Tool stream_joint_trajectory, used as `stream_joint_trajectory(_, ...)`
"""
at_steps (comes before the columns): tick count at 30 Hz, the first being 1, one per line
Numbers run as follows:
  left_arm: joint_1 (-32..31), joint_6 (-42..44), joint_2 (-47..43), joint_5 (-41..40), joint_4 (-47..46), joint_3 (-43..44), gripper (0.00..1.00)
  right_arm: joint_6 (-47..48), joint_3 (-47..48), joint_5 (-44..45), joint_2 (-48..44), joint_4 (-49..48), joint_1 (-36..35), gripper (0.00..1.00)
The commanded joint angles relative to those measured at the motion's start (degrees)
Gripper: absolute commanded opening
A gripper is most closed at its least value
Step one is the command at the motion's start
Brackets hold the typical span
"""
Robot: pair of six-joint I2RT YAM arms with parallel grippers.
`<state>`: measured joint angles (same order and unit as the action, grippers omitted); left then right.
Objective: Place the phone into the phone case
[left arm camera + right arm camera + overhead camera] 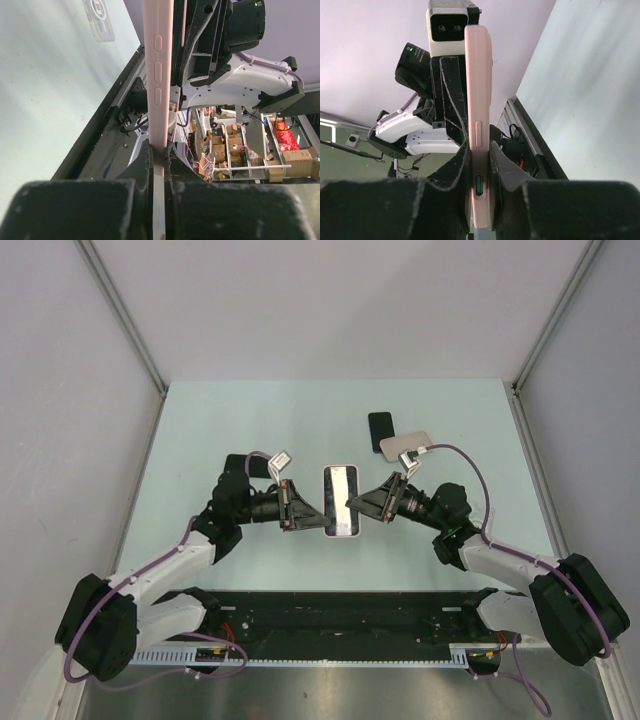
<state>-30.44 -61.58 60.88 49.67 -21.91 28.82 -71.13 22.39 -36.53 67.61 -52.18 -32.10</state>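
The phone point(341, 498) hangs above the middle of the table, its shiny screen facing up, seated in a pink phone case point(341, 535). My left gripper point(320, 516) is shut on the case's left long edge. The left wrist view shows the pink edge point(158, 75) with its button bumps pinched in the left gripper point(159, 150). My right gripper point(353, 506) is shut on the opposite long edge. In the right wrist view the right gripper point(480, 150) clamps the pink side wall point(479, 75) just above a dark side cutout.
A black slab point(380, 430) and a beige case point(405, 447) lie on the table at the back right. Another dark flat item point(258, 466) lies behind the left arm. A clear case point(98, 17) rests on the table. The black base rail point(340, 615) runs along the near edge.
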Motion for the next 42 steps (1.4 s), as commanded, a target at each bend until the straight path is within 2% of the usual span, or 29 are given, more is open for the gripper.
stream_joint_trajectory(1, -0.41, 0.05, 1.08, -0.01, 1.07, 0.53, 0.0, 0.29, 1.07, 1.11, -0.81, -5.39, 0.02, 0.0)
stream_joint_trajectory(6, -0.59, 5.06, 0.47, -3.34, 11.78, 3.61, 0.0, 2.66, 1.07, 1.9, -2.13, -1.44, 0.02, 0.0)
stream_joint_trajectory(9, -0.59, 6.99, -0.5, -5.19, 15.22, 4.58, 0.1, 3.63, 1.07, 2.25, -2.84, 0.59, 0.02, 0.0)
stream_joint_trajectory(13, -0.59, 8.67, -0.85, -6.6, 17.78, 5.46, 0.4, 4.42, 1.07, 2.34, -3.37, 2.7, -0.07, 0.0)
stream_joint_trajectory(15, -0.59, 8.94, -0.68, -6.69, 17.87, 5.37, 0.47, 4.69, 1.07, 2.34, -3.72, 3.23, -0.25, 0.0)
stream_joint_trajectory(24, -0.59, 8.58, 0.73, -6.16, 14.62, 5.02, 0.49, 4.6, 1.07, 2.87, -2.32, 3.49, -1.82, 0.01)
stream_joint_trajectory(26, -0.59, 8.93, 1.16, -6.16, 14.27, 5.11, 0.45, 4.42, 1.07, 2.96, -1.52, 3.32, -2.27, 0.03)
stream_joint_trajectory(28, -0.59, 8.85, 2.13, -6.25, 14.09, 5.11, 0.38, 4.34, 1.07, 2.78, -0.91, 3.32, -2.36, 0.05)
stream_joint_trajectory(31, -0.59, 11.38, 2.75, -9.58, 18.55, 6.59, 0.39, 5.91, 1.07, 3.04, -0.38, 5.76, -2.01, 0.01)
stream_joint_trajectory(32, -0.59, 14.35, 2.66, -11.59, 24.66, 7.56, 0.43, 6.44, 1.07, 3.66, -0.81, 6.82, -1.83, 0.0)
stream_joint_trajectory(33, -0.5, 15.25, 2.49, -14.83, 26.46, 8.7, 0.5, 7.05, 1.07, 3.92, -0.99, 8.05, -1.65, 0.0)
stream_joint_trajectory(35, -0.5, 17.01, 1.52, -16.53, 28.67, 9.41, 0.55, 8.54, 1.07, 4.36, -1.34, 11.3, -0.86, 0.0)
stream_joint_trajectory(36, -0.5, 17.72, 1.35, -18.1, 29.64, 9.76, 0.62, 9.08, 1.07, 4.45, -1.43, 12.45, -0.6, 0.0)
stream_joint_trajectory(40, -0.5, 22.64, 1.78, -24.26, 36.93, 13.54, 0.77, 12.42, 1.69, 6.47, 0.14, 20.6, 0.46, 0.0)
stream_joint_trajectory(42, -0.33, 25.19, 2.22, -26.89, 41.23, 16.0, 0.89, 14.44, 2.13, 6.92, 3.03, 22.38, 0.46, 0.0)
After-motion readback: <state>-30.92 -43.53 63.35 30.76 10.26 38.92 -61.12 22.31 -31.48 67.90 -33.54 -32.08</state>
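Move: The case with the phone in it is held up flat. Its middle is about 5 cm ahead and 4 cm right of my left hand, whose shut fingers are at its left edge, and some 3 cm left and 1 cm ahead of my right hand. A spare black phone lies about 40 cm ahead of my right hand and 10 cm right, with a beige case 34 cm ahead and 18 cm right, both roughly 23 cm lower. My left hand opens its fingers wide and comes away from the case's left edge, sinking about 6 cm, then drifting forward and to the left while its fingertips dip some 25 degrees. My right hand keeps its pinch on the right edge and lowers the cased phone about 7 cm towards the table, mostly near the end, tipping its left side down. ##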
